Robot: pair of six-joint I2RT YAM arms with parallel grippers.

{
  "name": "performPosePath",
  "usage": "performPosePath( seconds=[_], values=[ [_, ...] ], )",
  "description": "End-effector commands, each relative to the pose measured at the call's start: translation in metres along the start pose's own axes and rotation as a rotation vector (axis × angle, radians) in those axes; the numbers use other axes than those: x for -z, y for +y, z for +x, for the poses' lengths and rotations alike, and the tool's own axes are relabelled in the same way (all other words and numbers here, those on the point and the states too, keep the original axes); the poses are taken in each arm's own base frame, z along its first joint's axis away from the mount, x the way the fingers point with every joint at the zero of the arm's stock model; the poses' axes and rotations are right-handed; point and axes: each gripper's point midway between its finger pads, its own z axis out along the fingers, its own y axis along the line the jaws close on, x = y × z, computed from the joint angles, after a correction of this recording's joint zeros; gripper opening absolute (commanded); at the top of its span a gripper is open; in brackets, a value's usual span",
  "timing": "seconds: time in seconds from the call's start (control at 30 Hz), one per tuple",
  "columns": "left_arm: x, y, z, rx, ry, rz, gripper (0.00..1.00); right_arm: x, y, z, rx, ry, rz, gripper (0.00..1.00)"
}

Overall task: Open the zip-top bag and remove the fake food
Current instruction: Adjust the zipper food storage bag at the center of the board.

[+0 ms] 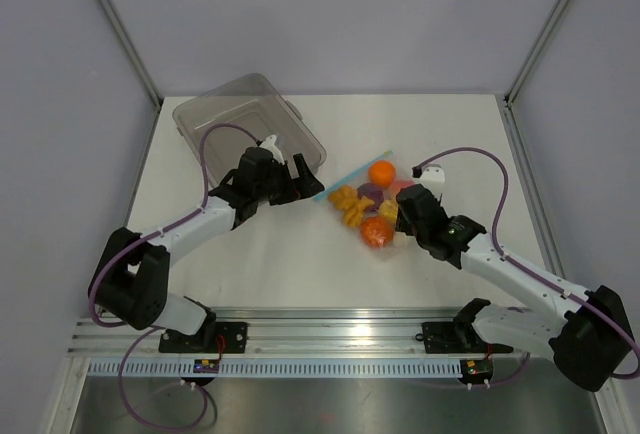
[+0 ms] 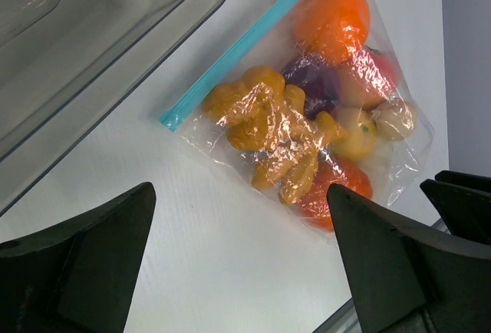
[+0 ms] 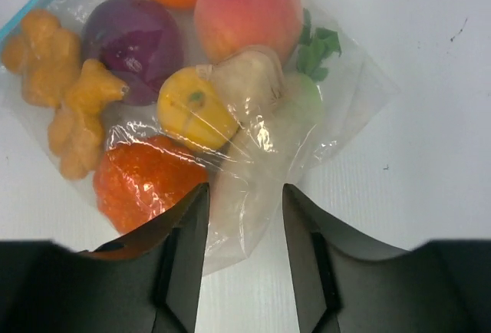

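Observation:
The zip-top bag (image 1: 365,204) lies flat on the white table, its light-blue zip strip (image 2: 238,49) shut along the far left edge. The fake food (image 3: 192,110) is packed inside it: an orange (image 2: 334,14), a purple piece (image 3: 134,37), a peach (image 3: 247,12) and yellow-orange pieces (image 2: 268,118). My right gripper (image 3: 245,189) stands at the bag's near corner. Its jaws are parted, and a loose fold of clear plastic lies below them, not pinched. My left gripper (image 2: 238,191) hangs wide open over bare table just left of the bag, touching nothing.
A rigid clear tub (image 1: 245,119) stands at the back left, right behind my left gripper (image 1: 305,186). Grey walls enclose the table on three sides. A metal rail (image 1: 330,329) with the arm bases runs along the near edge.

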Motion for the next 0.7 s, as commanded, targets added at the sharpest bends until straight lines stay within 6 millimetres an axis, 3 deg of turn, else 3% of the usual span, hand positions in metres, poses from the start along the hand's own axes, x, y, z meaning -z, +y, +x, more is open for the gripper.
performPosePath(
  seconds=[0.0, 0.1, 0.13, 0.23, 0.5, 0.67],
  values=[
    [0.002, -0.028, -0.016, -0.038, -0.036, 0.104, 0.97, 0.004, -0.002, -0.020, -0.100, -0.073, 0.036, 0.55],
    [-0.003, -0.026, -0.014, -0.022, -0.030, 0.105, 0.98, 0.006, -0.010, -0.019, -0.134, -0.094, 0.063, 0.63],
    [-0.004, -0.025, -0.014, -0.012, -0.032, 0.098, 0.98, 0.007, -0.012, -0.020, -0.163, -0.103, 0.072, 0.71],
    [-0.009, -0.022, -0.013, 0.030, -0.045, 0.089, 0.98, 0.008, -0.025, -0.021, -0.217, -0.124, 0.128, 0.81],
    [-0.022, -0.024, -0.008, 0.039, -0.029, 0.079, 0.98, -0.015, -0.029, -0.013, -0.379, -0.021, 0.054, 0.82],
    [-0.041, -0.030, 0.008, 0.008, 0.036, 0.072, 0.96, -0.018, -0.027, -0.008, -0.421, -0.017, 0.023, 0.81]
  ],
)
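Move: The zip-top bag's middle lies about 13 cm to the right of the left hand, 3 cm ahead and 9 below; the near end of its blue zipper is some 6 cm straight ahead of that hand, and the clear container's middle about 15 cm ahead and 15 to the left. From the right hand the bag's middle is roughly 9 cm ahead, 7 left and 8 below, with the tomato 4 cm ahead and 5 left, the orange 17 ahead and 5 left. The right hand swings about 4 cm to its right, away from the bag's middle, rising a little and then sinking, while its half-open fingers spread wide and the wrist turns some 15 degrees clockwise with its left side lifting. The left hand, fingers still wide open, comes in rightward and down, about 3 cm and 2 cm, towards the zipper side of the bag, quickest at the end. ##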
